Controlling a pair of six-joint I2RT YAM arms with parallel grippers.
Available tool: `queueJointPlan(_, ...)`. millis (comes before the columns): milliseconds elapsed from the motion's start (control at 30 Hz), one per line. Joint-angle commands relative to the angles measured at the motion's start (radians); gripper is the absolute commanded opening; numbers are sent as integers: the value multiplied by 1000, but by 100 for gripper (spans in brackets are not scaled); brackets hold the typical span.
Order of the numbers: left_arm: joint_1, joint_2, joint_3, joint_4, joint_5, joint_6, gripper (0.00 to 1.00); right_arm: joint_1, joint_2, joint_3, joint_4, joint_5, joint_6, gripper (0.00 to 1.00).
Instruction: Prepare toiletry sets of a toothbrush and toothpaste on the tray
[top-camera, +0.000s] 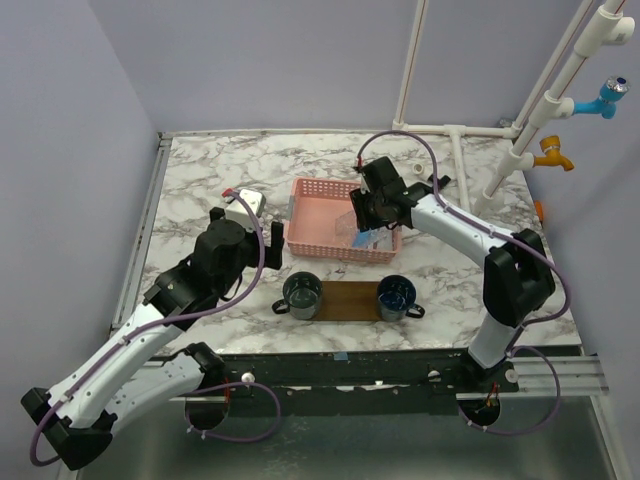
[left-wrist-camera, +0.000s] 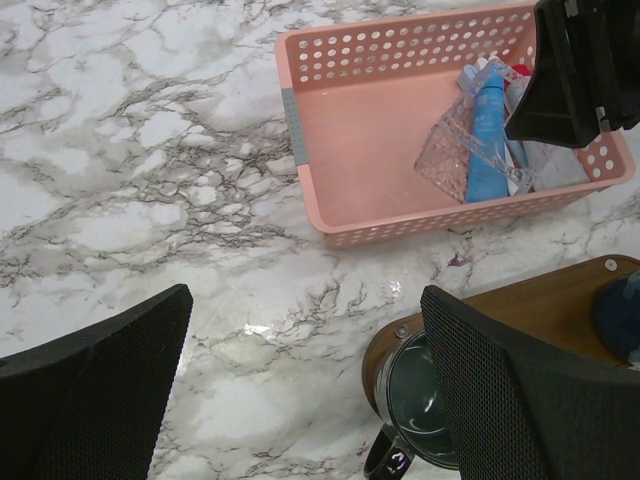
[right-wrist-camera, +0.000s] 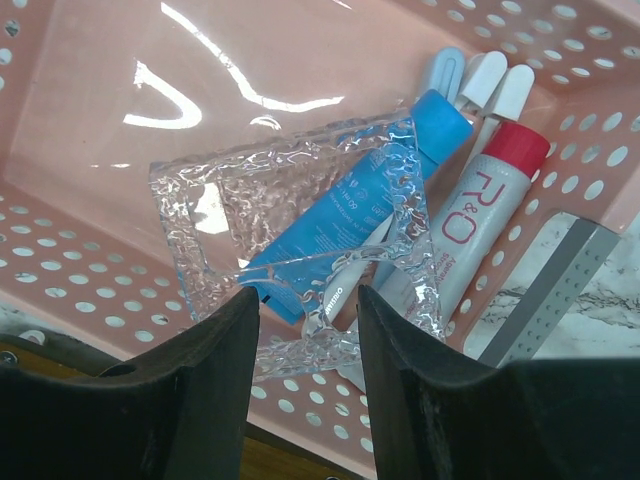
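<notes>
The toothpaste (right-wrist-camera: 470, 225), a white tube with a red cap, lies in the right end of the pink basket (right-wrist-camera: 80, 120). White toothbrush heads (right-wrist-camera: 500, 90) lie beside it, with a blue tube (right-wrist-camera: 360, 200). A clear textured dish (right-wrist-camera: 230, 200) leans over the blue tube. My right gripper (right-wrist-camera: 308, 300) reaches into the basket (top-camera: 315, 200) and is closing on the dish's near corner. My left gripper (left-wrist-camera: 305, 300) hangs wide open over bare marble, left of the basket. The dark wooden tray (top-camera: 348, 299) lies in front of the basket.
A glass cup (top-camera: 301, 293) stands on the tray's left end and a blue cup (top-camera: 396, 295) on its right end. The left cup (left-wrist-camera: 415, 400) sits below my left gripper's right finger. White pipes rise at the back right.
</notes>
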Motion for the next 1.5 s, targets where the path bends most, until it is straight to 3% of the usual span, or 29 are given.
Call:
queueJointPlan(0,6,-27,-9,48,-42,9,96,-8,27,17,-20,14,-27,47)
queueJointPlan(467,7,-31,-20,61,-47,18,96,-9,98,45,-35,23,-55,42)
queueJointPlan(767,6,-25,-20,61,-56,23,96,-9,111,78,-50,7,-43,23)
queueJointPlan(867,6,-26,-20,62,-62,23,97,-9,109,106,-82,22,-44,10)
queueJointPlan(1100,6,-29,-20,59,-63,20,97,-7,46,153,-101,35,-6,2)
queueJointPlan(1467,6,-31,-20,50,-70,14,96,-6,-37,151,-55,48,70,0)
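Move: The clear bag with the blue tube in it lies just under the right hand, its middle about 3 cm ahead, 2 cm left and 4 cm down. The white red-capped tube is some 2 cm ahead and 5 cm right; the basket's middle is about 2 cm ahead and 6 cm left, the navy mug 14 cm back and 6 cm right. From the left hand the bag lies roughly 13 cm ahead, 20 cm right and well below. The right hand sinks about 3 cm, pinches the clear bag's near edge shut between its fingertips, and lifts 5 cm. ##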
